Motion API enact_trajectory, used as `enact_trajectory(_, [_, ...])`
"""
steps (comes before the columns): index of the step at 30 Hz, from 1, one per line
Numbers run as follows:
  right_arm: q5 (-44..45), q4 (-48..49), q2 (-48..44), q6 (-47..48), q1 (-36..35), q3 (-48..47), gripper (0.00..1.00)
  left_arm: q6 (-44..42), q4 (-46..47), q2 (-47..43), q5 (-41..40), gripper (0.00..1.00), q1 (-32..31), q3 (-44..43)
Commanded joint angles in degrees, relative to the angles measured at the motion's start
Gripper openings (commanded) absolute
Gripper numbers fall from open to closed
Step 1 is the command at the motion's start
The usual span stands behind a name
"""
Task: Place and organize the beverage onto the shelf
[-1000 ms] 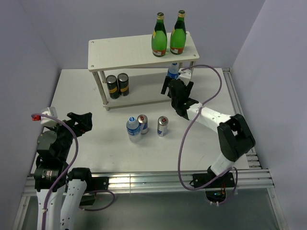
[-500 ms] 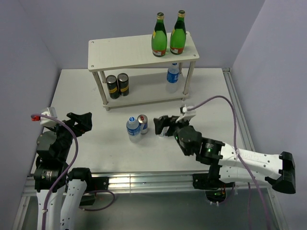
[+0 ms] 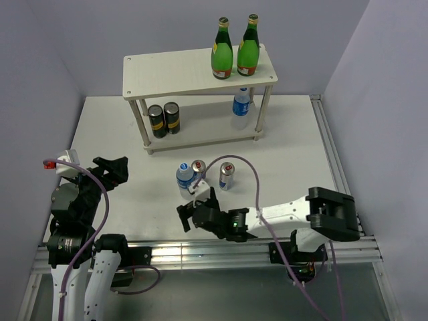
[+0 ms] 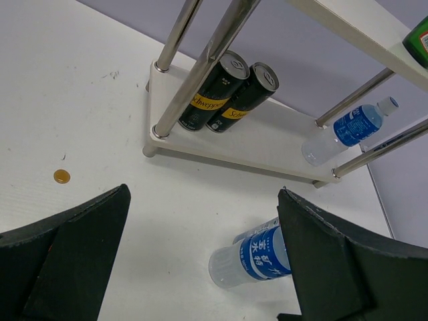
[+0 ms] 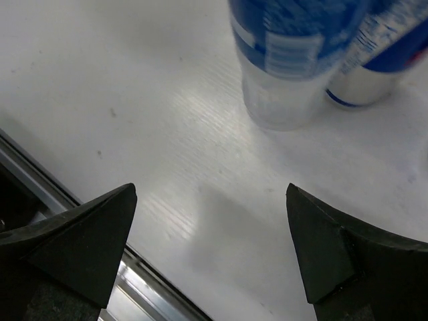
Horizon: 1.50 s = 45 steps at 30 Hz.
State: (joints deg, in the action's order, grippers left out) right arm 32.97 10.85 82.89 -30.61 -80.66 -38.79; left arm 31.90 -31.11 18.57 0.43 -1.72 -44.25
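The shelf (image 3: 179,69) stands at the back with two green bottles (image 3: 234,48) on its top board. A water bottle (image 3: 241,107) stands on the lower tier (image 4: 267,144), seen again as that water bottle (image 4: 349,127) in the left wrist view. On the table stand another water bottle (image 3: 185,179) and two silver-blue cans (image 3: 198,172) (image 3: 227,176). My right gripper (image 3: 194,210) hangs open and low, just in front of that table bottle (image 5: 287,60) and a can (image 5: 374,67), holding nothing. My left gripper (image 3: 114,170) is open at the left, apart from everything; the table bottle (image 4: 257,257) shows beside its right finger.
Two black cans (image 3: 164,119) with yellow labels stand on the lower tier's left end, also in the left wrist view (image 4: 227,93). A small orange spot (image 4: 61,176) marks the table. The table's metal front rail (image 5: 154,294) runs just below my right gripper. Purple walls close in the sides.
My right arm has swung from the shelf's right end, leaving a water bottle on the lower tier, down to the table's front before the standing bottle. The left arm has not moved.
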Motion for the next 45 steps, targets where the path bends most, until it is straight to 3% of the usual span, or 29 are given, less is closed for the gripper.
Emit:
enact_trajectory(1, [2.61,3.31,4.63,-1.73,-0.11,-8.40,1.00,-1.40,1.67,-0.55,0.72,0.99,0.40,-0.22])
enact_trajectory(6, [8.32,-1.61,11.84,-3.83,0.86,-16.22,1.00,-1.40,1.76,-1.08,0.89,0.99,0.40,-0.14])
enact_trajectory(11, [18.96,-16.81,18.18,-13.14,2.79,-25.80,1.00,-1.49,1.84,-1.34,1.15,0.99,0.40,0.04])
enact_trajectory(18, [22.83,-22.54,19.24,-18.52,3.23,-27.57,1.00,-1.58,1.85,-1.43,1.42,0.99,0.49,-0.05])
enact_trajectory(25, [23.81,-20.97,20.64,-17.91,4.72,-28.10,1.00,-1.67,2.02,-1.87,1.68,1.00,0.49,0.04])
enact_trajectory(36, [21.52,-5.06,25.21,-8.33,10.17,-27.75,1.00,-1.58,2.11,-1.34,1.77,0.99,0.49,0.04])
enact_trajectory(39, [20.73,-2.86,25.65,-7.27,11.40,-27.92,0.95,-1.67,2.02,-1.17,1.77,0.99,0.49,0.13])
enact_trajectory(42, [21.08,-1.71,26.44,-5.95,11.58,-28.80,0.83,-1.66,2.11,-1.08,1.86,0.99,0.49,0.04])
enact_trajectory(44, [20.91,-1.62,26.79,-5.51,11.67,-29.42,0.64,-1.67,2.02,-1.08,1.77,0.99,0.57,0.04])
enact_trajectory(45, [20.64,-1.54,26.80,-5.16,11.67,-29.42,0.50,-1.67,2.11,-1.08,1.77,0.99,0.57,0.04])
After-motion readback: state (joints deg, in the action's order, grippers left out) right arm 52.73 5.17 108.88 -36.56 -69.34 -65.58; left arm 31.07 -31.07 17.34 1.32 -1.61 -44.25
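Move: The bottle next to be gripped stands roughly 14 cm ahead of the right hand and 3 cm to its left, its middle about level with the open fingers. A can stands right beside it, some 4 cm farther out and 5 cm to the right of the bottle; a second can is about 17 cm ahead of the hand and 11 cm to its right. From the idle left hand the bottle lies about 7 cm ahead, 18 cm right and 20 cm below. The right fingers begin to pinch the bottle's body at the very end, about a third closed and still closing. The right hand gets there by sweeping about 6 cm left while starting forward, swinging back some 4 cm to the right, then driving straight on, around 14 cm forward overall at nearly constant height. Meanwhile the wrist turns about 30 degrees clockwise to face the bottle. ##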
